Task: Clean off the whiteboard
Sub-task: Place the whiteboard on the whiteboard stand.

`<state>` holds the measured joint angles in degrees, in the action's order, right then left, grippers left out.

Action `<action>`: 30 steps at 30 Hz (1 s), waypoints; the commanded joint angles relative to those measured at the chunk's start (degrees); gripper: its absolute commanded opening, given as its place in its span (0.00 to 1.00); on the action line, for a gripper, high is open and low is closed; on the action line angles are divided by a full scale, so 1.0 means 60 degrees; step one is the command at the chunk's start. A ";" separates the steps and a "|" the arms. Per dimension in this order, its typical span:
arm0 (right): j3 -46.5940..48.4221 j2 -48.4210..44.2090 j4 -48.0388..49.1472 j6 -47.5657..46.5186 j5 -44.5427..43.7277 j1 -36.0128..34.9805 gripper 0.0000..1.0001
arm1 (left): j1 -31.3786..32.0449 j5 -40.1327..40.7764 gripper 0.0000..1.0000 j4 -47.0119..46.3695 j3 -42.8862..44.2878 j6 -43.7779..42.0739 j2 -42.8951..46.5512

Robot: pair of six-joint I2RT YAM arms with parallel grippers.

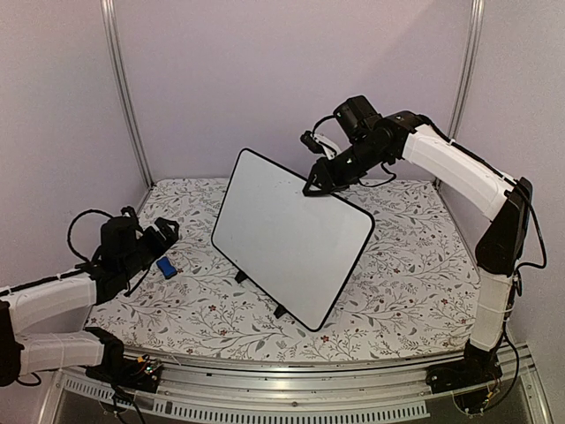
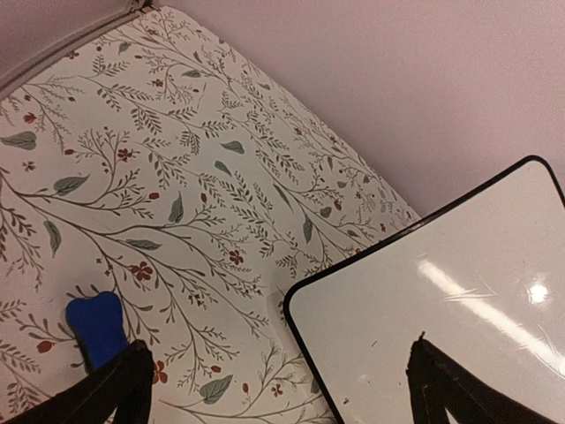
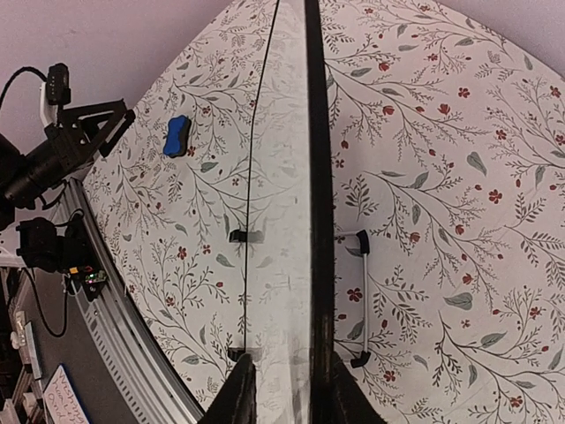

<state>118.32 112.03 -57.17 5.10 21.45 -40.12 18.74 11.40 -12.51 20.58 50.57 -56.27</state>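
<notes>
The whiteboard (image 1: 291, 238) stands propped and tilted at the middle of the table, its white face toward the arms' bases. My right gripper (image 1: 315, 188) is at its top edge. In the right wrist view the fingers straddle the black rim (image 3: 318, 221); the left finger (image 3: 237, 397) stands apart from the board, so the gripper (image 3: 291, 362) is open. My left gripper (image 1: 163, 231) hovers open at the table's left, holding nothing. Its wrist view shows the board's corner (image 2: 441, 300) on the right, between the fingers (image 2: 124, 389).
A small blue eraser block (image 1: 166, 268) lies on the floral cloth just by the left gripper, also in view as the eraser (image 2: 95, 327) and eraser (image 3: 177, 135). The board's wire stand (image 3: 364, 296) props it from behind. Pink walls close the back and sides.
</notes>
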 commanded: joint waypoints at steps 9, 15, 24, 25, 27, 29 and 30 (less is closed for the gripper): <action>0.0083 -0.0097 -0.0637 -0.0030 0.0104 -0.0300 0.40 | 0.0049 0.0113 1.00 -0.0009 -0.0203 -0.0473 0.0728; 0.0152 -0.0136 -0.0618 -0.0016 0.0070 -0.0295 0.49 | 0.0082 0.0077 1.00 -0.0003 -0.0207 -0.0601 0.0949; 0.0330 -0.0411 -0.0555 -0.0045 -0.0125 -0.0298 0.58 | 0.0125 -0.0136 1.00 -0.0061 -0.0011 -0.1194 0.1393; 0.0384 -0.0425 -0.0551 -0.0034 -0.0127 -0.0297 0.59 | 0.0124 -0.0242 1.00 -0.0091 0.0008 -0.1289 0.1452; 0.0486 -0.0481 -0.0491 -0.0005 -0.0208 -0.0297 0.64 | 0.0165 -0.0475 1.00 -0.0076 0.0093 -0.1469 0.1542; 0.0509 -0.0566 -0.0402 0.0013 -0.0246 -0.0300 0.66 | 0.0268 -0.0651 1.00 -0.0108 0.0162 -0.1704 0.1583; 0.0496 -0.0610 -0.0378 0.0014 -0.0255 -0.0293 0.67 | 0.0345 -0.0680 1.00 -0.0109 0.0192 -0.1834 0.1592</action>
<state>118.93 111.96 -60.25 5.17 19.79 -41.04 19.31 9.78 -12.56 20.12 43.66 -47.55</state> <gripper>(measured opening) 0.658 0.996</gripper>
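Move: The right hand has the whiteboard's upper edge between its already slightly parted fingers. The whiteboard's middle lies about 6 cm back, 5 cm left and 11 cm below that hand, and the stand's front feet are roughly 12 cm back, 10 cm left and 22 cm below. From the left hand, the whiteboard's middle is some 27 cm to the right, 3 cm back and about level in height; the eraser lies almost straight beneath, 10 cm below and 1 cm left. The right hand stays nearly in place at the whiteboard's upper edge and eases its grip, spreading its fingers from about a quarter to two-thirds open so that they straddle the edge with a wide gap, while it drifts barely 1 cm back and down. The left hand, empty and still wide open, goes on rising away from the eraser by about 4 cm, backing off roughly 1 cm and tipping its fingers up some 10 degrees. ##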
